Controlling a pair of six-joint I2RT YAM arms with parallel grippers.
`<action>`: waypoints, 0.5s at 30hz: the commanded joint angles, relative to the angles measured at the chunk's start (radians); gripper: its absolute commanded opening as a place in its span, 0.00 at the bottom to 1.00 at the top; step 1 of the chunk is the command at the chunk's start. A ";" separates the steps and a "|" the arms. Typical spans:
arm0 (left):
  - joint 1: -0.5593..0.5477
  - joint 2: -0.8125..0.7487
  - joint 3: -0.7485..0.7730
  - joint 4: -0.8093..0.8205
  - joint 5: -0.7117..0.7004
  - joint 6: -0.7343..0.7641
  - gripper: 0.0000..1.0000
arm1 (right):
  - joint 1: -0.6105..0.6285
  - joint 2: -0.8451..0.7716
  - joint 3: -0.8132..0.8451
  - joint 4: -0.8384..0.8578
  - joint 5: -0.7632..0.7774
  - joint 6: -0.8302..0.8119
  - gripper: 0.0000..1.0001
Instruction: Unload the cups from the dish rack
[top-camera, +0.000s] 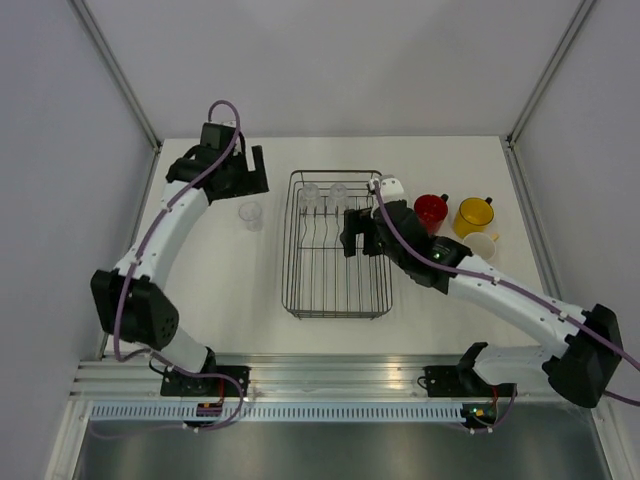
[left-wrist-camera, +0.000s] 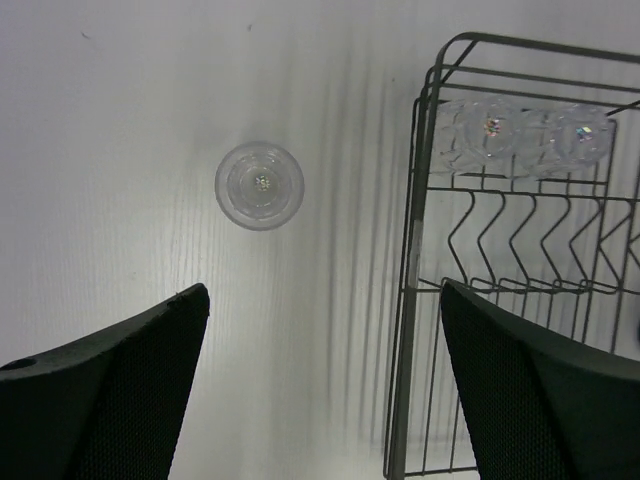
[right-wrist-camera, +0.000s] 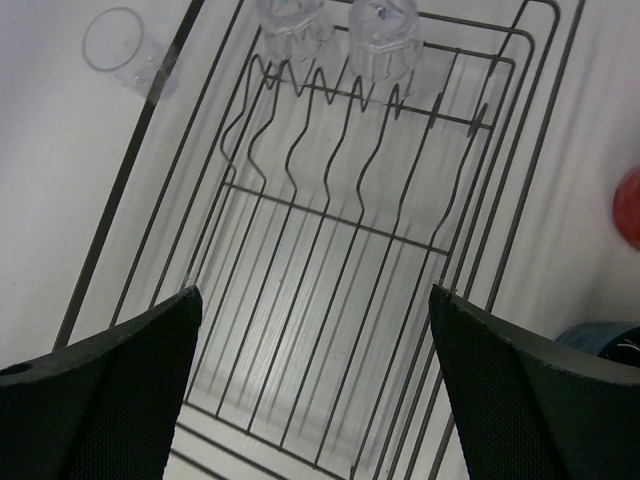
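The dish rack (top-camera: 290, 250) stands mid-table, with two clear tumblers (top-camera: 310, 195) (top-camera: 338, 193) upside down at its far end. A third tumbler (top-camera: 250, 214) stands alone on the table left of the rack. My left gripper (top-camera: 250, 178) hovers just beyond it, open and empty; its wrist view shows that tumbler (left-wrist-camera: 259, 185) well ahead of the gripper (left-wrist-camera: 322, 290). My right gripper (top-camera: 355, 232) hangs open over the rack's right side, nothing between its fingers (right-wrist-camera: 120, 390). The red mug (top-camera: 431, 211), yellow mug (top-camera: 473, 215) and cream mug (top-camera: 480, 246) sit right of the rack.
The rack's plate tines (right-wrist-camera: 330, 120) run across below the two tumblers (right-wrist-camera: 290, 22) (right-wrist-camera: 385, 35). A dark blue shape (right-wrist-camera: 600, 335) shows at the right edge of the right wrist view, beside the rack. Walls close the table on three sides.
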 joint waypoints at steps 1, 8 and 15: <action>0.002 -0.226 -0.082 0.041 -0.020 -0.056 1.00 | -0.004 0.107 0.110 0.025 0.164 0.065 0.98; -0.005 -0.634 -0.334 0.130 0.015 -0.081 1.00 | -0.055 0.340 0.281 0.017 0.157 0.020 0.97; -0.005 -0.886 -0.507 0.107 0.122 0.011 1.00 | -0.082 0.596 0.533 -0.065 0.203 -0.004 0.95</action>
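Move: The right hand's next glass, the right one of the two left in the rack, lies about 15 cm ahead, 4 cm to its left and 12 cm below. The other rack glass is some 7 cm left of that one; the red mug sits roughly 15 cm ahead of the hand and 17 cm to its right. From the left hand the same rack glass is about 22 cm right, 4 cm ahead and 12 cm lower; the glass already set on the table is 3 cm ahead, 1 cm right and 16 cm below it. Over the rack, towards the right-hand one of its two glasses, the open right hand travels forward about 12 cm, easing left and a little down while turning some 10 degrees clockwise; it touches nothing yet. Meanwhile the empty left hand pulls back 15 cm and up 10 cm away from the glass on the table, tipping its fingers up towards level, still wide open. ##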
